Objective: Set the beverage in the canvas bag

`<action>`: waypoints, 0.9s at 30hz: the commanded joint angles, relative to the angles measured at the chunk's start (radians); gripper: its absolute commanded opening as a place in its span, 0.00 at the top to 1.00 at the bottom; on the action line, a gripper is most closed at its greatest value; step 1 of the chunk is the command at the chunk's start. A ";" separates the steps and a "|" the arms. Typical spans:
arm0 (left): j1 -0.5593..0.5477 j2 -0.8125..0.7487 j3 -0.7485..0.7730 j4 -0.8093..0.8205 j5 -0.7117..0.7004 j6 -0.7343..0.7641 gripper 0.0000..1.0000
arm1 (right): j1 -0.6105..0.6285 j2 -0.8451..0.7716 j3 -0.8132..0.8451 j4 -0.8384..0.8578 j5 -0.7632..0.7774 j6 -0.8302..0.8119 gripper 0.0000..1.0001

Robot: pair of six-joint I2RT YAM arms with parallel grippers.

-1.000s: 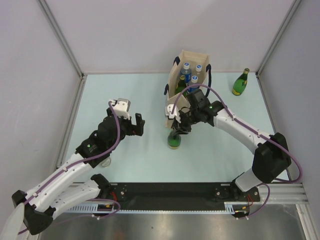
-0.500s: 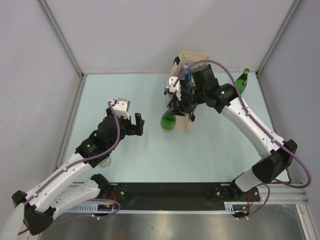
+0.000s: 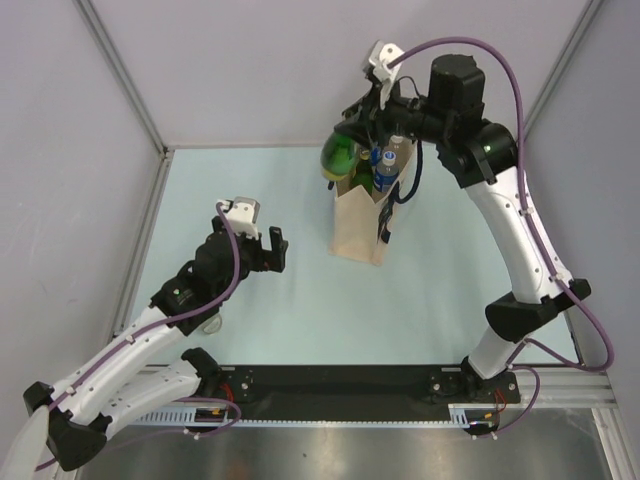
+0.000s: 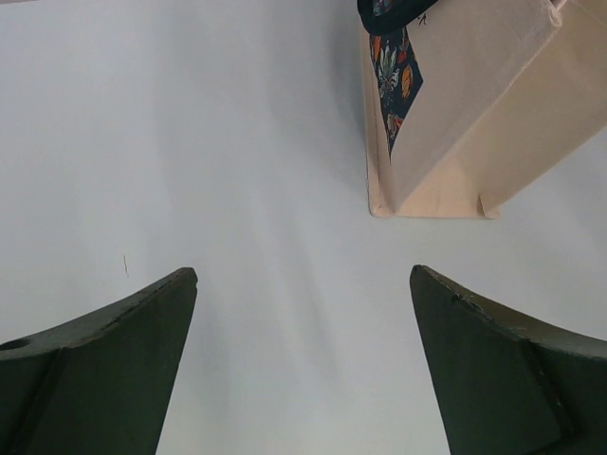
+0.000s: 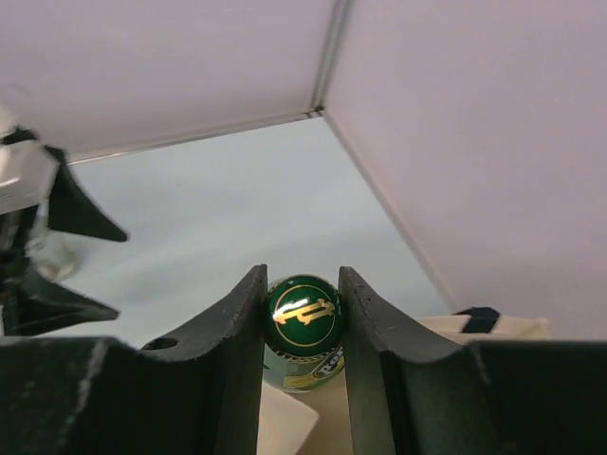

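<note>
A green glass beverage bottle (image 3: 339,153) hangs tilted in the air over the back left of the canvas bag (image 3: 360,220). My right gripper (image 3: 367,122) is shut on its neck. In the right wrist view the gripper (image 5: 302,275) clamps the green and gold cap (image 5: 303,316) between both fingers, with the bag's beige edge (image 5: 285,427) just below. The bag stands upright and holds blue-capped bottles (image 3: 392,155) and a green one (image 3: 386,180). My left gripper (image 3: 262,246) stands open and empty over the table, left of the bag (image 4: 474,123).
Grey walls close the table at the back and sides, and the raised right arm is near the back wall. The bag's navy handle (image 3: 412,175) hangs over its right side. A small clear object (image 3: 210,322) lies by the left arm.
My right gripper has lifted the green bottle off the table in front of the bag and carried it up and back, to above the bag's mouth. The left arm has stayed still.
</note>
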State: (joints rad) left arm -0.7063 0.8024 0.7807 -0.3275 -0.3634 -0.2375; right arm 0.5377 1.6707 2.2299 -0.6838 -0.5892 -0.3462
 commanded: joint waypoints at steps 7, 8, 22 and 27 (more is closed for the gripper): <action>0.010 -0.029 0.005 -0.001 0.004 -0.028 0.00 | -0.182 0.075 0.070 0.178 0.066 0.021 1.00; 0.010 -0.026 0.009 -0.002 0.004 -0.023 0.00 | -0.191 0.077 0.053 0.178 0.066 0.012 1.00; 0.013 -0.035 0.003 -0.022 -0.002 -0.020 0.00 | -0.196 0.225 -0.035 0.168 0.058 0.016 1.00; 0.014 -0.045 -0.004 -0.030 -0.006 -0.026 0.00 | -0.186 0.257 -0.110 0.225 0.065 0.019 1.00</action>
State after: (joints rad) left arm -0.7036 0.7795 0.7807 -0.3622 -0.3634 -0.2462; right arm 0.3424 1.9419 2.1338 -0.6464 -0.5014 -0.3332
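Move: The right hand holds the green bottle high up; the canvas bag's middle lies about 13 cm ahead, 6 cm to its right and 35 cm below. The other green bottle already in the bag stands some 14 cm ahead, 4 cm right, and the near blue-label bottle level with it, 8 cm right; the far blue-label bottle is about 20 cm ahead, 5 cm right, all roughly 39 cm below. From the idle left hand the bag is 21 cm ahead, 20 cm right and 10 cm lower. Forward and to its right first, the right hand swings the green bottle over the canvas bag's mouth, then sinks while still easing forward: about 16 cm down and 15 cm forward in all, ending some 5 cm to the right. The wrist turns clockwise and tips down by about 15 degrees each; the closed fingers keep their grip on the bottle's top. ##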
